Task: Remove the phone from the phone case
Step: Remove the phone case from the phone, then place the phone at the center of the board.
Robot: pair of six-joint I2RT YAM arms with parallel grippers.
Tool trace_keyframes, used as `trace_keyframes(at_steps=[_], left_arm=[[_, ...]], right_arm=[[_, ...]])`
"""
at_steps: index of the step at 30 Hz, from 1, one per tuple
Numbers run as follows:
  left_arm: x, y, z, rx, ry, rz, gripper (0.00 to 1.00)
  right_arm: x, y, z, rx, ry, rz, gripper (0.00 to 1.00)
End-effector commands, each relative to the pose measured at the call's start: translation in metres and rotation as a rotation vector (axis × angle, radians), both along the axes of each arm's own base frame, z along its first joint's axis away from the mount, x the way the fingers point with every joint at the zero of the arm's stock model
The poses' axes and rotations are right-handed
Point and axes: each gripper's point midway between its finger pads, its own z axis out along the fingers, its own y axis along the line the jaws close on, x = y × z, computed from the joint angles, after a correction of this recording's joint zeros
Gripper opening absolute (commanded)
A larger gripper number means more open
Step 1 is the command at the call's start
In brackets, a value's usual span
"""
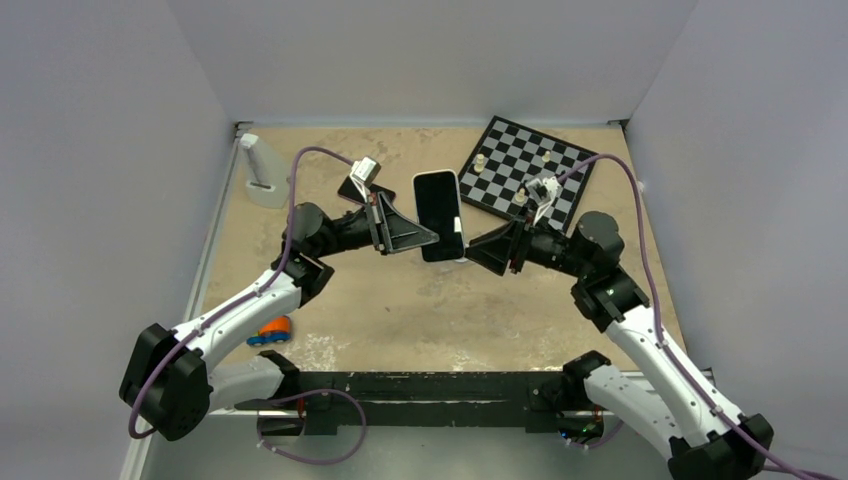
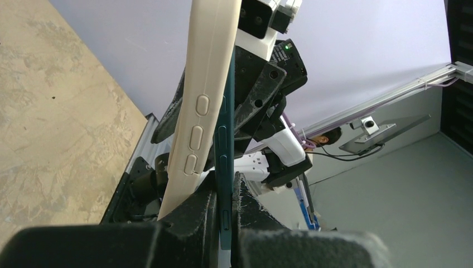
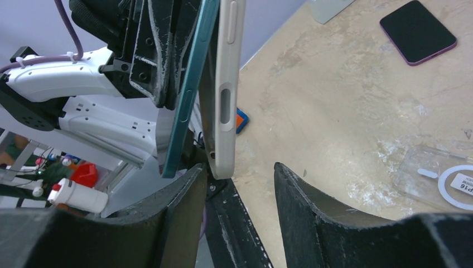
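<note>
The phone (image 1: 440, 212) hangs roughly flat in the air over the middle of the table, screen towards the top camera. My left gripper (image 2: 226, 181) is shut on its teal edge (image 2: 225, 145). The whitish phone case (image 2: 198, 111) has peeled away from that edge and leans off outside the left finger. In the right wrist view the phone (image 3: 189, 100) and the phone case (image 3: 226, 84) stand apart in a narrow wedge. My right gripper (image 3: 239, 166) is open, and the case's lower corner sits just above its left fingertip, unclamped.
A chessboard (image 1: 525, 165) with a few pieces lies at the back right. A second dark phone with a purple rim (image 3: 418, 30) and a clear shell with a white ring (image 3: 440, 178) lie on the table. A white stand (image 1: 262, 170) is back left, an orange toy (image 1: 270, 332) near left.
</note>
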Motion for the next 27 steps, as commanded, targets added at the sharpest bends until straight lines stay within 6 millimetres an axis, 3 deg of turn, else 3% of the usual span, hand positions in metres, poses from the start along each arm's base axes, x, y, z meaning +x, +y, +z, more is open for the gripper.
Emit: trace_keyframes(at_steps=[1, 8, 15, 17, 19, 20, 22, 24, 27], left_arm=[[-0.011, 0.004, 0.034, -0.08, -0.113, -0.036, 0.0], [-0.017, 0.004, 0.028, -0.086, -0.098, -0.074, 0.0], [-0.023, 0.004, 0.023, -0.066, -0.102, -0.108, 0.0], [-0.024, 0.004, 0.019, -0.057, -0.101, -0.117, 0.0], [-0.023, 0.005, 0.016, -0.058, -0.095, -0.096, 0.0], [-0.021, 0.006, 0.012, -0.056, -0.087, -0.07, 0.0], [-0.011, 0.009, 0.004, -0.037, -0.084, 0.014, 0.0], [0.007, 0.019, -0.013, 0.013, -0.071, 0.185, 0.0], [0.037, 0.047, -0.043, 0.129, -0.035, 0.466, 0.0]], right_arm=[[0.002, 0.008, 0.016, 0.04, -0.053, 0.05, 0.52], [0.016, 0.022, 0.03, 0.055, -0.077, 0.113, 0.47], [0.044, 0.038, 0.039, 0.061, -0.082, 0.134, 0.23], [0.053, 0.041, 0.041, 0.061, -0.08, 0.123, 0.04], [0.072, 0.039, 0.038, 0.046, -0.045, 0.034, 0.0], [0.1, 0.026, 0.024, 0.012, 0.041, -0.163, 0.0], [0.133, -0.006, -0.007, -0.028, 0.218, -0.46, 0.0], [0.146, -0.031, -0.038, -0.053, 0.344, -0.65, 0.0], [0.147, -0.055, -0.076, -0.036, 0.449, -0.815, 0.0]])
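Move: Just ahead and to the left of the half-open right fingers is the phone case, its near end already peeled down from the phone; its middle is about 8 cm ahead, 7 cm left and 1 cm lower. The phone lies right over it, about 1 cm above the right hand's level. A clear case rests on the table some 27 cm below, 17 cm ahead and 2 cm right. From the left hand, which grips the phone, the phone case is 4 cm ahead and 2 cm below. Reaching forward and left about 5 cm to the phone case's loose right edge, the right hand shuts its fingers and pinches it, then pulls quickly forward, back to the right and a little down, swinging some 30 degrees clockwise. The left hand keeps its grip on the phone, nearly still until the end, when it sinks about 3 cm and shifts slightly left. ##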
